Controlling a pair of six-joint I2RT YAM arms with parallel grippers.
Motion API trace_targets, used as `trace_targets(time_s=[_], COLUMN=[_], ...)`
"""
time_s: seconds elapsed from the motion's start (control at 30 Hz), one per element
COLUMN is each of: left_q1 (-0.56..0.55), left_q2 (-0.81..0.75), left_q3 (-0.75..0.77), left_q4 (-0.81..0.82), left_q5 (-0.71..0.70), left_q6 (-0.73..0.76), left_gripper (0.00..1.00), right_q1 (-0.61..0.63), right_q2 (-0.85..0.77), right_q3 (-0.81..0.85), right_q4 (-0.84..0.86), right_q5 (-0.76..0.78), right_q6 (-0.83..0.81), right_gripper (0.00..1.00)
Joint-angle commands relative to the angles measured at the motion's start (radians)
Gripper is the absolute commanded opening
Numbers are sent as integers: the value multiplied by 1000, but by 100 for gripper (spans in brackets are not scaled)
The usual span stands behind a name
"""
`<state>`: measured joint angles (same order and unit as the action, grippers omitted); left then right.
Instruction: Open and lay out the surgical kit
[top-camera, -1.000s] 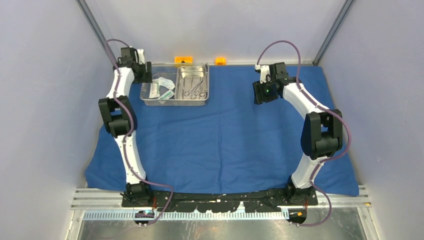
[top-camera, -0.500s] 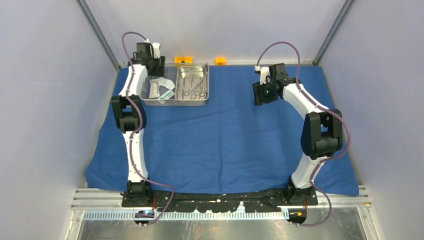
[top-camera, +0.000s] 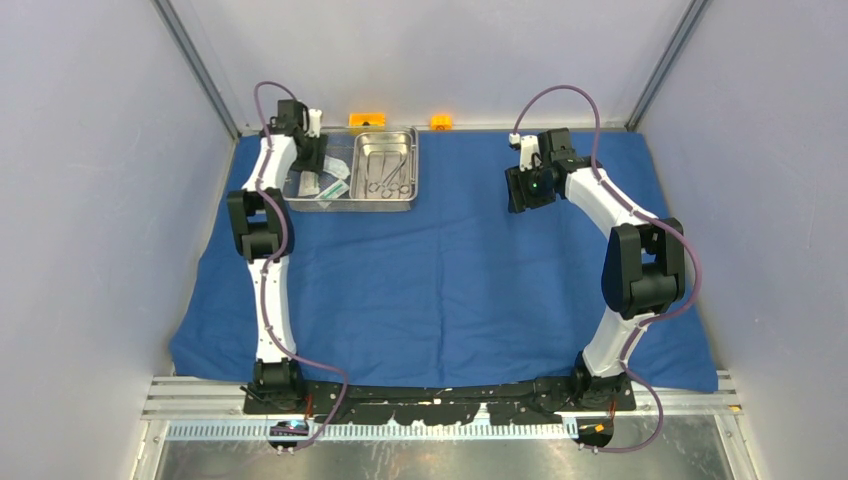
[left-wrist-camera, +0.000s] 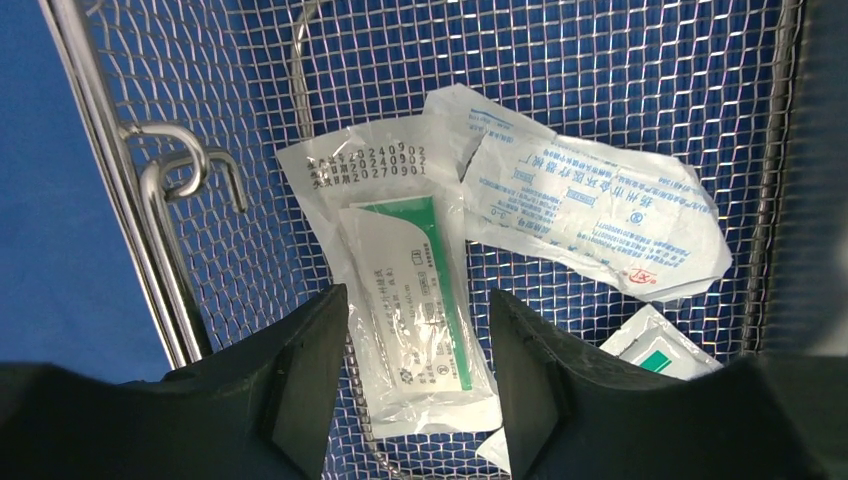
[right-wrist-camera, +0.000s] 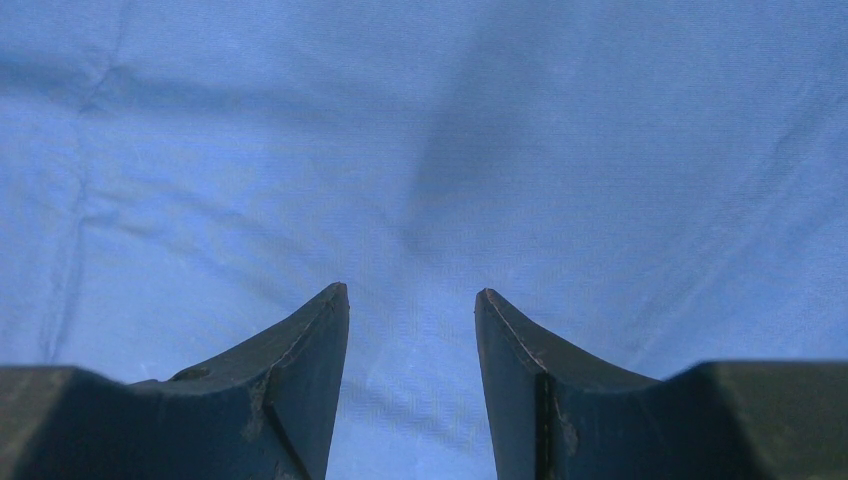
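Observation:
The blue cloth wrap (top-camera: 450, 280) lies spread flat over the table. At its back left stands the steel mesh basket (top-camera: 296, 203). In the basket's right half sits the solid steel tray (top-camera: 372, 150), with scissors and forceps (top-camera: 388, 180) in it. In the wrist view three packets lie on the mesh (left-wrist-camera: 620, 80): a green-striped one (left-wrist-camera: 400, 250), a blue-printed one (left-wrist-camera: 590, 215) and a third (left-wrist-camera: 655, 350). My left gripper (top-camera: 312, 160) (left-wrist-camera: 418, 292) is open over the green-striped packet, one finger on each side. My right gripper (top-camera: 522, 190) (right-wrist-camera: 412, 289) hangs open over bare cloth (right-wrist-camera: 420, 120).
Two small orange blocks (top-camera: 366, 121) (top-camera: 441, 122) sit behind the basket at the back wall. The basket's wire handle (left-wrist-camera: 170, 170) hangs on its left wall, close to my left finger. Grey walls close in both sides and the back.
My left arm has swung right from the basket's outer corner to above the packets, and its jaws have narrowed a little. The right arm has not moved.

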<state>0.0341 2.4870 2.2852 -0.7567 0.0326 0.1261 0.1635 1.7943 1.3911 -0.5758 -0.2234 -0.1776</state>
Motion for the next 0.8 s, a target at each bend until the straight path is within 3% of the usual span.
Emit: trace_targets(time_s=[0.0, 0.3, 0.43, 0.6, 0.77], left_q1=[3, 3, 3, 3, 3], left_q2=[13, 26, 29, 23, -15], left_q3=[8, -23, -23, 1, 25], left_q4=[-42, -82, -80, -83, -86], left_q5=[-23, 22, 25, 36, 66], left_q6=[26, 23, 22, 13, 5], left_gripper=[55, 46, 32, 23, 1], right_q1=[0, -1, -1, 1, 1], right_q2=[-13, -15, -15, -15, -16], right_q3=[4, 3, 4, 4, 7], right_q4=[10, 10, 9, 8, 4], right_q5=[-16, -19, -20, -21, -24], right_q6=[-5, -6, -5, -5, -5], right_gripper=[55, 55, 55, 55, 54])
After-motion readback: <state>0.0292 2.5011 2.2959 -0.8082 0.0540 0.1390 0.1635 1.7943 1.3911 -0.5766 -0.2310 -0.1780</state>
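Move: The white packet with the green strip lies under the left hand's open fingers, about 2 cm below and 1 cm back. From this hand, the blue-printed pouch is about 2 cm ahead and 6 cm right, the small green packet some 4 cm back and 6 cm right, and the steel instrument tray roughly 4 cm ahead and 18 cm right. From the right hand, the white packet is about 48 cm left, 15 cm ahead and 7 cm down. The white packet with the green strip is pinched across its middle: the left hand first eases down and back about 1.5 cm each way to it, then stays almost in place while its fingers close from a bit over half open to nearly shut, gathering the film between the tips. As they close the hand begins to rise, by half a centimetre or so. ##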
